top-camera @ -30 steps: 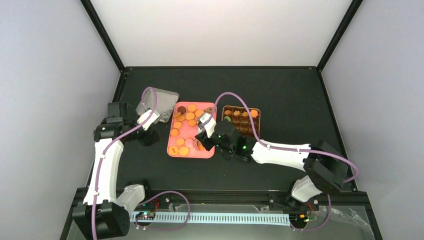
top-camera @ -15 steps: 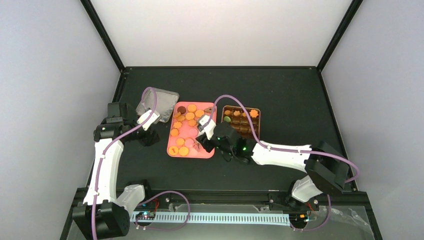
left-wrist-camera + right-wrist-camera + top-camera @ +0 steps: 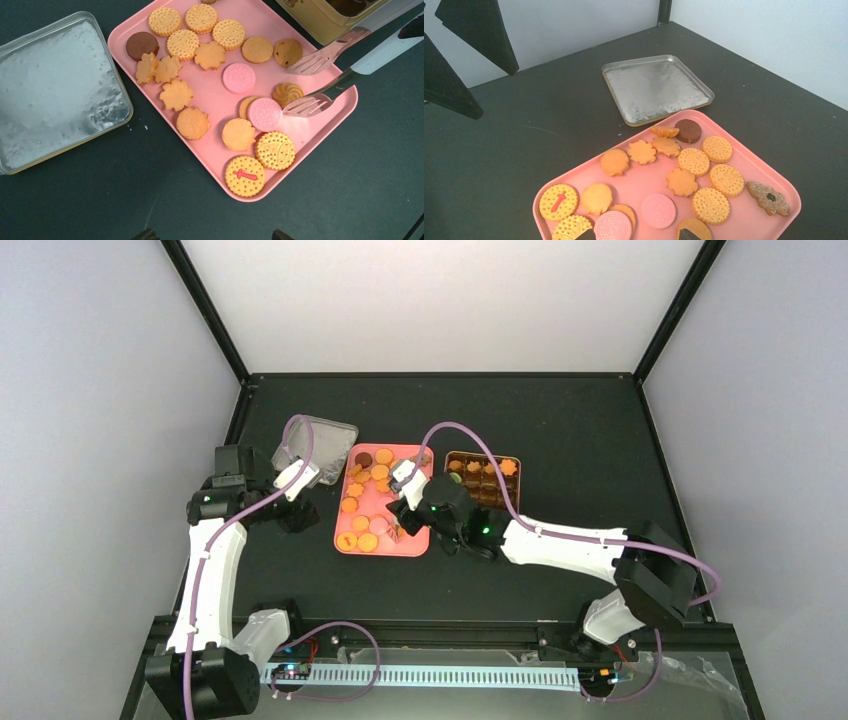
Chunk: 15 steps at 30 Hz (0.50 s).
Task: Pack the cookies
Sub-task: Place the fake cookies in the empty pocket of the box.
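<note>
Several cookies [image 3: 207,54], mostly orange-yellow, lie on a pink tray [image 3: 345,100]; two are pink [image 3: 238,78] and one is dark brown [image 3: 141,44]. My right gripper [image 3: 398,529] hangs well above the tray's near right part. Its fork-like fingers [image 3: 312,62] stand apart on either side of a swirl cookie [image 3: 287,93], open and gripping nothing. In the right wrist view its fingertips [image 3: 689,235] frame a pink cookie [image 3: 613,225]. My left gripper [image 3: 212,235] is open over bare table at the tray's near left corner, holding nothing. The gold tin [image 3: 483,478] stands right of the tray.
The tin's silver lid [image 3: 55,90] lies upside down left of the tray, its rim nearly touching it. A corner of the gold tin [image 3: 325,20] shows beyond the right gripper. Black frame posts [image 3: 205,305] and grey walls bound the dark table [image 3: 600,440].
My right gripper has risen slightly over the tray and its jaws have widened a little. The left arm has stayed still.
</note>
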Each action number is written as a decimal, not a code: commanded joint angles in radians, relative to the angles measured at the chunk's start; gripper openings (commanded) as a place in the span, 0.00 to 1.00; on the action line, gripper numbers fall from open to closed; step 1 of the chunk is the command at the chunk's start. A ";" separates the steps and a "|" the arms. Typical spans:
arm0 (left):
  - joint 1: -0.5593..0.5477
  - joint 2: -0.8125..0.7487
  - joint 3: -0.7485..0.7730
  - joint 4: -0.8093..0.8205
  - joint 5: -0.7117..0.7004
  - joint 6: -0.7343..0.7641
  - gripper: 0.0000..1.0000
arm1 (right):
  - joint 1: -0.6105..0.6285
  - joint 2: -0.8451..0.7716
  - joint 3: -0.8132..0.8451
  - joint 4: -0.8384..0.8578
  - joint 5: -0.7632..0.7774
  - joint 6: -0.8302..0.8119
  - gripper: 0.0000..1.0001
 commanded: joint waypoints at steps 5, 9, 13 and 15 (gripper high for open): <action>0.009 -0.013 0.021 -0.020 0.011 0.018 0.61 | 0.004 0.063 0.044 0.015 0.016 -0.004 0.39; 0.008 -0.016 0.022 -0.022 0.007 0.022 0.61 | 0.003 0.076 0.043 0.015 0.011 0.000 0.32; 0.009 -0.018 0.014 -0.019 0.006 0.025 0.61 | 0.004 0.066 0.008 0.015 0.018 -0.001 0.23; 0.008 -0.017 0.010 -0.017 0.010 0.023 0.61 | 0.005 0.059 -0.010 0.016 0.023 -0.003 0.19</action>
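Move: The swirl cookie, at the box-side end of the pink tray, is about 2 cm ahead, 2 cm left and 16 cm below the right hand, which holds the tongs with the tips apart beside this cookie. From the swirl cookie, the stacked pink cookie is some 4 cm left and level with it, and the chip cookie about 3 cm farther out and 4 cm right. From the idle left hand the swirl cookie is roughly 3 cm ahead, 15 cm right and 16 cm down. The swirl cookie is closed in on by the tongs: the right hand eases about 1 cm left and a little forward, staying level and barely turning, then nearly stops. Its fingers meanwhile squeeze the handles from under half open to about a quarter, bringing the two slotted tips together around the swirl cookie; the nearer tip comes up against the stacked pink cookie and pushes it along. ##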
